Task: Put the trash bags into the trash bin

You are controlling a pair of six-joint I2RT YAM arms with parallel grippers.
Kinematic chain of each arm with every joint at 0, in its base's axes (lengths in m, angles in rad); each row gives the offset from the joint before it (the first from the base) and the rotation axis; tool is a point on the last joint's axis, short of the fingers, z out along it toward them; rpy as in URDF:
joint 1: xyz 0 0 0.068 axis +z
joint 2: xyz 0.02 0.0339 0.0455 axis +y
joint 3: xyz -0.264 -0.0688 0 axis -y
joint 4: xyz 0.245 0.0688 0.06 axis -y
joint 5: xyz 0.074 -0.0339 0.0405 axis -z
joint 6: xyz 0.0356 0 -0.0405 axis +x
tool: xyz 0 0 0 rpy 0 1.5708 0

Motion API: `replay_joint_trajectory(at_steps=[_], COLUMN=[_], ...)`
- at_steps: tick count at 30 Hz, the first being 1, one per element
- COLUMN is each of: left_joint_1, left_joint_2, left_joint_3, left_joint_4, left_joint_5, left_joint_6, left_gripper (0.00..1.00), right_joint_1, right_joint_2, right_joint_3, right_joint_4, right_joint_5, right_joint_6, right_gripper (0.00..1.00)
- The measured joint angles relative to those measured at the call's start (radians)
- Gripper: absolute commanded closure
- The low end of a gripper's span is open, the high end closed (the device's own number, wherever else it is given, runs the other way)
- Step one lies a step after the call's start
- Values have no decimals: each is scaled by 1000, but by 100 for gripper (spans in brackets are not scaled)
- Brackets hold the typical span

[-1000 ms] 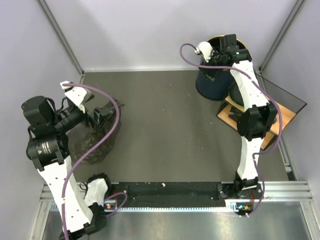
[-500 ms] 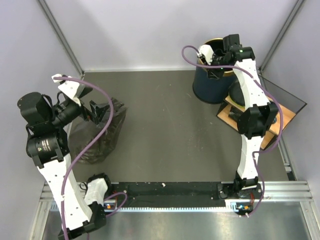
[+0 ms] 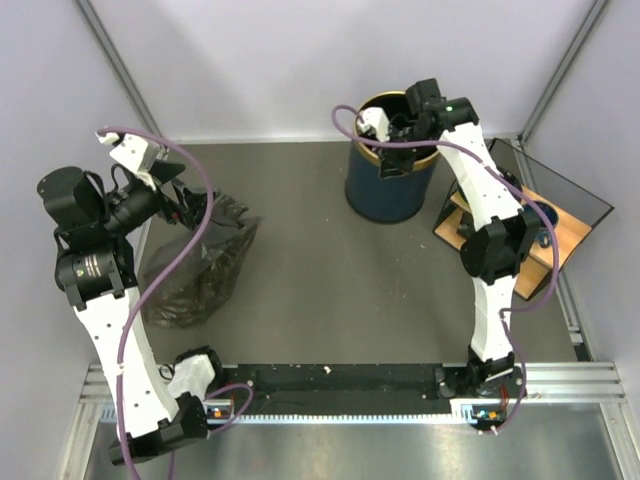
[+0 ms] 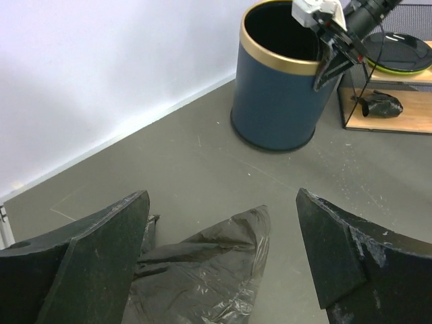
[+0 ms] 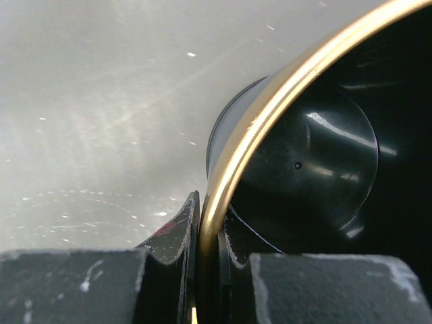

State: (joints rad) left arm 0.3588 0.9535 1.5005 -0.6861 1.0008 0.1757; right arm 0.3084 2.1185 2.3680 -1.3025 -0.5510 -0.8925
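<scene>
The trash bin is navy with a gold rim and stands at the back of the table, right of centre; it also shows in the left wrist view. My right gripper is shut on that rim, one finger outside the wall and the other inside. The trash bag, glossy crumpled black film, lies on the table at the left. Above its upper end my left gripper hangs open. In the left wrist view the bag lies below and between the wide-spread fingers of that gripper, untouched.
A wooden stand sits at the right edge behind the right arm, with a dark plate on top and a small black item on its lower shelf. Walls close in the back and sides.
The right gripper closed on the bin's rim and dragged the bin left, away from the back right corner. The left gripper drew back slightly over the bag and stayed open.
</scene>
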Motion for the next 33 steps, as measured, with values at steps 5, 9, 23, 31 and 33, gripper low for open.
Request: replay_joint_trajectory(at_steps=[5,9,23,31,33], left_joint_1=[0,-24,-335,-483,-521], left_joint_2=[33,54,181,271,303], left_joint_3=[0,0,-41,-36,-17], left_joint_4=[6,7,-24,-19,-19], left_joint_5=[2,-2,-230,-307,-350], left_joint_6=[-24,-49,-90,-107,-107], left_gripper=[4,7,7,7,11], right_joint_1=[107,195,359,374,354], right_joint_2=[-81,-175,-389,-416,-423], right_joint_3=[-116,-237,-480,-384,-322], right_joint_4=[-14,-26,-22,-32,-24], right_joint_5=[-38,-42,-74,-80,-79], right_joint_6=[18,27,206,362,420], right_gripper=[100,100,19,13,18])
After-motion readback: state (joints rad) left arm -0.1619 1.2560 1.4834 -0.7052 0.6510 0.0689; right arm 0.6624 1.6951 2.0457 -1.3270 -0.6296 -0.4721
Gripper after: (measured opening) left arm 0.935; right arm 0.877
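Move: The trash bin, still pinched by its near rim in the right fingers, has its middle about 12 cm ahead, 3 cm left and 14 cm below that hand; the bare table it is taken to lies some 10 cm back and 12 cm left. The trash bag is about 48 cm left and 15 cm back, the shelf roughly 33 cm right and 3 cm back. From the left hand the bin is about 28 cm ahead and 43 cm right, the bag nearly beneath, 5 cm ahead and 3 cm left. The bin is dragged by its rim back and left towards the bag, the right hand drawing it some 20 cm towards the bases; then its fingers open wide, let go of the rim and rise over the bin. Meanwhile the open left hand sinks and swings right, about 10 cm each way, with some reach forward towards the bin, tipping down about 25 degrees. ##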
